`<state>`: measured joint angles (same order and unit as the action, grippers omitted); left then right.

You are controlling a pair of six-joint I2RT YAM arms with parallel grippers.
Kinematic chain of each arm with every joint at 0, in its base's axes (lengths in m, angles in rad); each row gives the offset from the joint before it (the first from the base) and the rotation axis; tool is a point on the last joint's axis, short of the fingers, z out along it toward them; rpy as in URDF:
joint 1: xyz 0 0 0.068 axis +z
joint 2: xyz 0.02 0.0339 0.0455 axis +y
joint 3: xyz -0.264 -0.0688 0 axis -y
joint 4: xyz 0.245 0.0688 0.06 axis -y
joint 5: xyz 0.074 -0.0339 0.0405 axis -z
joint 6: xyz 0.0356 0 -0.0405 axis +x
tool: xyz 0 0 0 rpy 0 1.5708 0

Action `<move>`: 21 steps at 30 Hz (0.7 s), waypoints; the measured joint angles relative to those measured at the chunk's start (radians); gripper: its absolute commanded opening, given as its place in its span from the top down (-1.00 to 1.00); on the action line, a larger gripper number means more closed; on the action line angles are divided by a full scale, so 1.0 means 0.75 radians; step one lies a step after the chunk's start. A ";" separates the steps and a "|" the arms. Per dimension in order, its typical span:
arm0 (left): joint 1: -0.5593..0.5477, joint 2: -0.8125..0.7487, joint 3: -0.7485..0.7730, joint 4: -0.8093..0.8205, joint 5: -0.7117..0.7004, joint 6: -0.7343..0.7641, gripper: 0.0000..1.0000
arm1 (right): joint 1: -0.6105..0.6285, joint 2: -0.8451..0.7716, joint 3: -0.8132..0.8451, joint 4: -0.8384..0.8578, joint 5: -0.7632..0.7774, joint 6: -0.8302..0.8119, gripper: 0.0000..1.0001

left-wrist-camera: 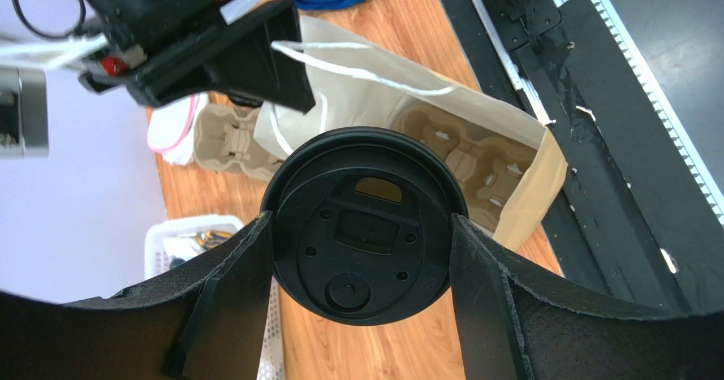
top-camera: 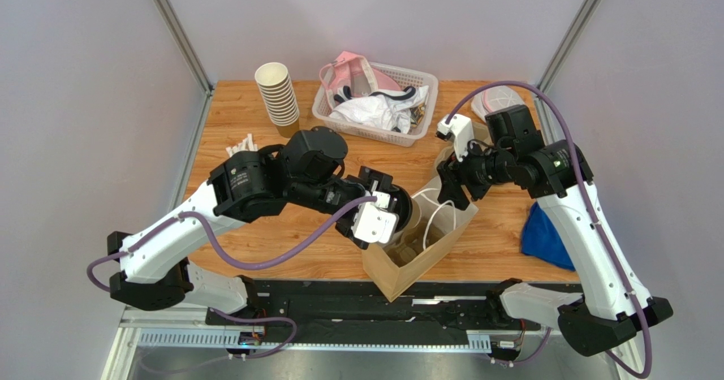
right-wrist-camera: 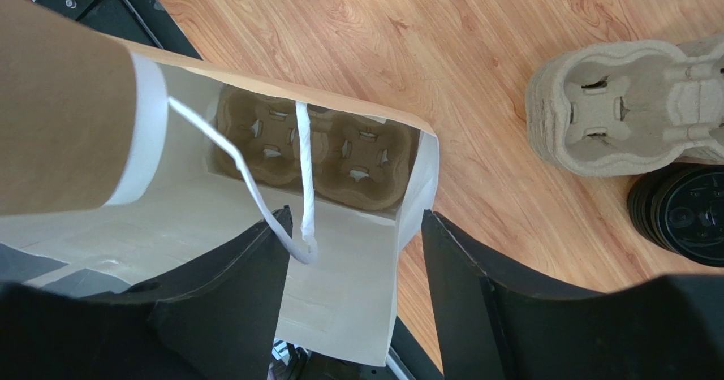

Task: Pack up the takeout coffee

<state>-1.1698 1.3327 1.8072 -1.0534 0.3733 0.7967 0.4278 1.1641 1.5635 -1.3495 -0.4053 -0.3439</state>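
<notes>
The takeout coffee (left-wrist-camera: 365,227), a brown paper cup under a round black lid, sits between my left gripper's (left-wrist-camera: 361,223) fingers, which are shut on it. The lid faces the left wrist camera. The cup hangs at the mouth of the tilted brown paper bag (top-camera: 425,244), and its brown side (right-wrist-camera: 59,117) shows at the upper left of the right wrist view. A pulp cup carrier (right-wrist-camera: 314,147) lies inside the bag. My right gripper (right-wrist-camera: 355,219) is open and straddles the bag's (right-wrist-camera: 357,261) rim wall, with the white handle (right-wrist-camera: 303,176) beside its left finger.
A stack of lidless cups (top-camera: 278,96) and a white basket (top-camera: 374,100) stand at the back. More pulp carriers (right-wrist-camera: 629,113) and a stack of black lids (right-wrist-camera: 680,215) sit right of the bag. A blue cloth (top-camera: 544,236) lies at the right edge.
</notes>
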 measured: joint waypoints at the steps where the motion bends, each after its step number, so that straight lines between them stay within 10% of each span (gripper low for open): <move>1: -0.012 0.000 0.000 0.001 -0.003 0.007 0.50 | -0.001 0.004 -0.004 0.000 0.002 0.000 -0.27; 9: -0.037 -0.002 0.016 -0.013 -0.045 0.020 0.50 | -0.003 0.015 0.020 -0.002 -0.008 -0.001 -0.97; 21: -0.058 -0.091 0.089 -0.097 -0.094 0.001 0.50 | -0.005 -0.004 0.171 -0.006 -0.080 -0.011 -0.93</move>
<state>-1.2133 1.2648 1.8736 -1.1263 0.3031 0.7975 0.4240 1.1614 1.6917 -1.3537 -0.4656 -0.3523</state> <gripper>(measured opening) 0.738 0.997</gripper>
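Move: The coffee cup is already in the left gripper; the paper bag's open mouth, its goal, lies about 5 cm to that hand's right, roughly level fore and aft, and some 11 cm below. From the right hand, over the mouth's outer end, the mouth's middle is about 6 cm back, 7 cm left and 3 cm down. The drink tray stack sits about 17 cm ahead and 6 cm right of the right hand, the black lids 17 cm ahead and 15 cm right, both some 26 cm lower. Left and up, after a brief near-standstill, the left hand draws the coffee cup some 4 cm away from the bag's mouth, keeping its grip and the cup's sideways slant. The right hand rises about 4 cm off the bag's outer end, spreading its fingers from partly to fully open and tilting only slightly. ##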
